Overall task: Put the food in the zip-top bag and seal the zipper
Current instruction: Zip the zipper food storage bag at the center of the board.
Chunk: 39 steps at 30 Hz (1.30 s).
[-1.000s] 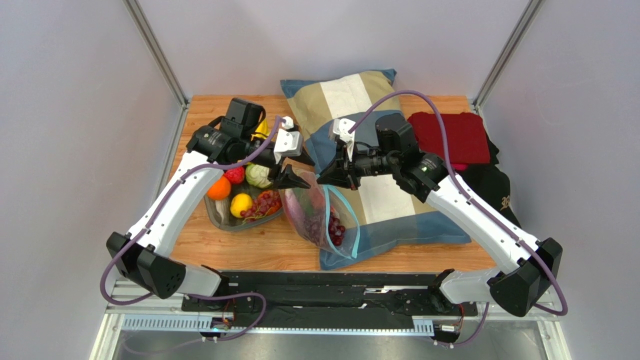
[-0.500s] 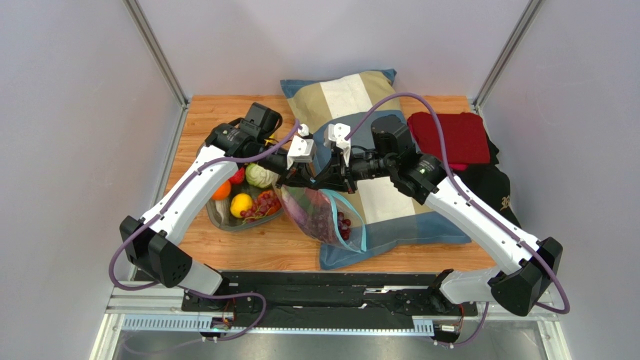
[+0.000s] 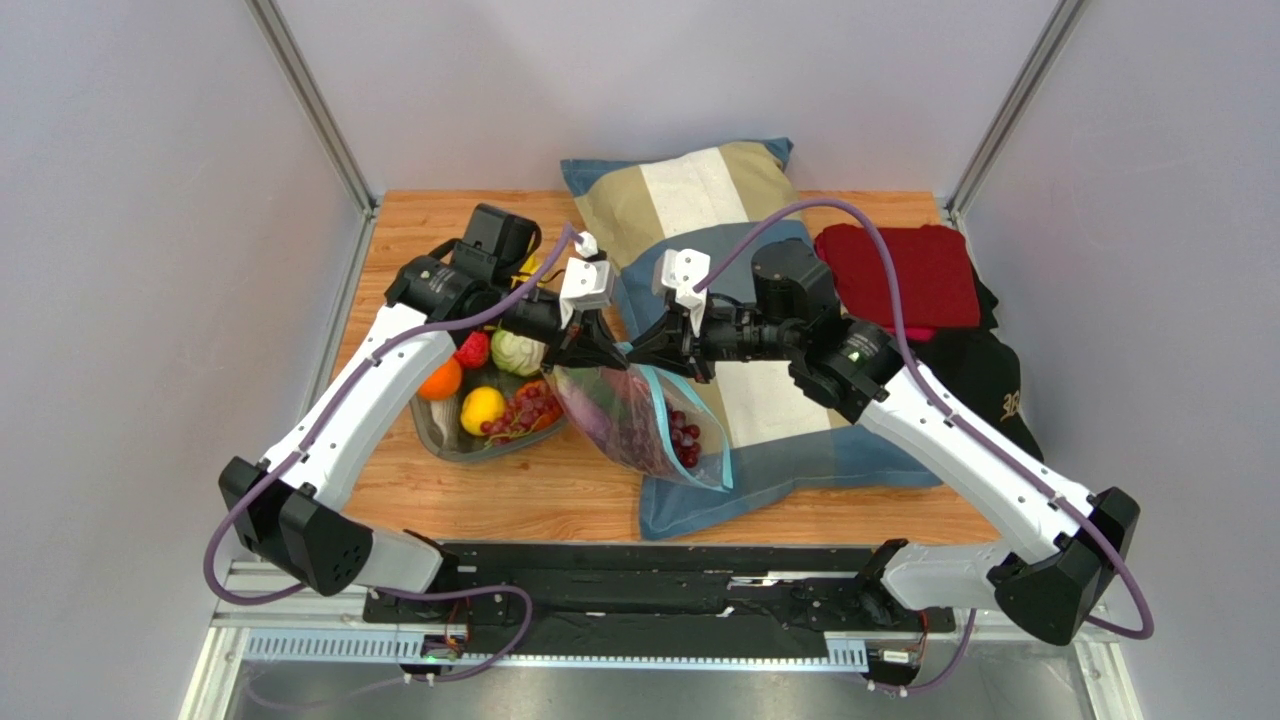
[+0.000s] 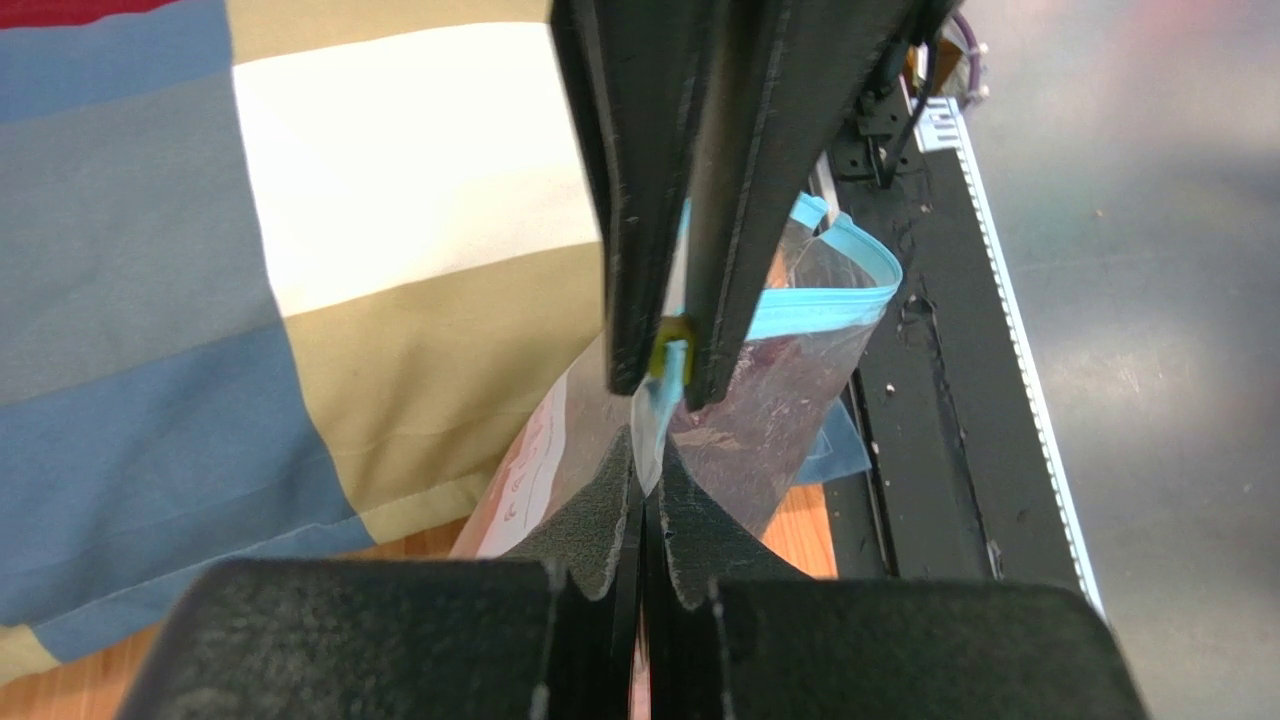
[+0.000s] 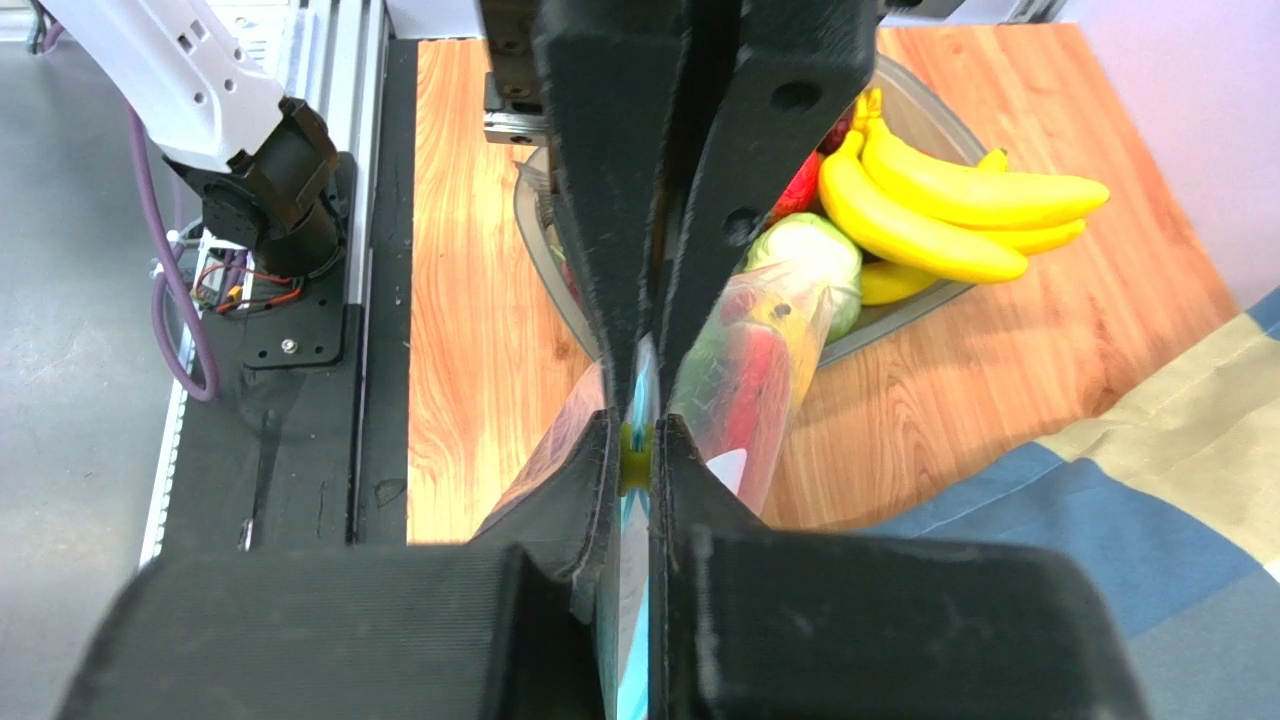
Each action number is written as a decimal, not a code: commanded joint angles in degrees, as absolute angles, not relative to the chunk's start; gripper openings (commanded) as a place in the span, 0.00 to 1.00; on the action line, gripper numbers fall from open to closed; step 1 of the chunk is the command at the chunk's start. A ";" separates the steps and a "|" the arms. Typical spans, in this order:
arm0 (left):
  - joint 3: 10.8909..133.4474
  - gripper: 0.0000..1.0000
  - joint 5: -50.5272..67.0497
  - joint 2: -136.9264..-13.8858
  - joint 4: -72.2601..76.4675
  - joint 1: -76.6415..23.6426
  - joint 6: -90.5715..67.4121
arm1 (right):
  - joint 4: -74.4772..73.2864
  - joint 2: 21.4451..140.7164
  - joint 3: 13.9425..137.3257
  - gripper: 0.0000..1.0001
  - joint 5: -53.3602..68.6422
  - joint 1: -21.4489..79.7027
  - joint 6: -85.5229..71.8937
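Observation:
The zip-top bag hangs over the pillow's front corner, holding purple grapes and red pieces. My left gripper is shut on the bag's top edge. My right gripper faces it, tip to tip, shut on the zipper's small yellow slider. The light-blue zipper runs away from both. The bag also shows in the right wrist view. More food lies in the grey dish: an orange, a lemon, grapes, a green piece and bananas.
A striped pillow lies at the back centre under the bag. A red cloth and a black cloth lie at the right. Bare wooden table shows in front of the dish.
The two grippers have come together at the bag's top edge and shut on it. The bag's mouth has narrowed and been drawn up and left.

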<state>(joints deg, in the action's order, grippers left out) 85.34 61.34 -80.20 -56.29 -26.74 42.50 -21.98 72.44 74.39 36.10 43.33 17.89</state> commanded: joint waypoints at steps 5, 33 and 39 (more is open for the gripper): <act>84.99 0.00 65.04 -76.03 -42.37 -23.56 31.56 | -27.59 70.31 72.25 0.00 36.30 43.07 16.35; 88.42 0.00 66.54 -72.33 -29.27 -12.31 13.98 | -40.60 59.95 62.93 0.00 32.96 34.99 18.45; 88.77 0.00 65.31 -72.16 -27.60 -11.25 11.61 | -45.61 56.34 60.91 0.00 31.64 32.44 20.39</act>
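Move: The zipper's near end, beyond the gaping bag mouth, lies about 10 cm to the right of the right hand, 10 cm back and 11 cm lower; the left hand, pinching the far corner, has it some 12 cm right, 10 cm back and 10 cm down. The produce tray's middle is about 19 cm to the left hand's left, 10 cm ahead and 24 cm below. From the right hand, the striped pillow's middle lies roughly 15 cm right, 14 cm ahead and 23 cm down. The left hand keeps its pinch on the zipper's far corner and draws it up, forward and left by nearly 10 cm towards the tray side, turning some 20 degrees counter-clockwise as its fingertips lift. The right hand, still shut over the zipper beside that corner, barely stirs at first, then slides along the strip towards its near end, about 10 cm right and down, gathering speed, its fingertips dipping. ##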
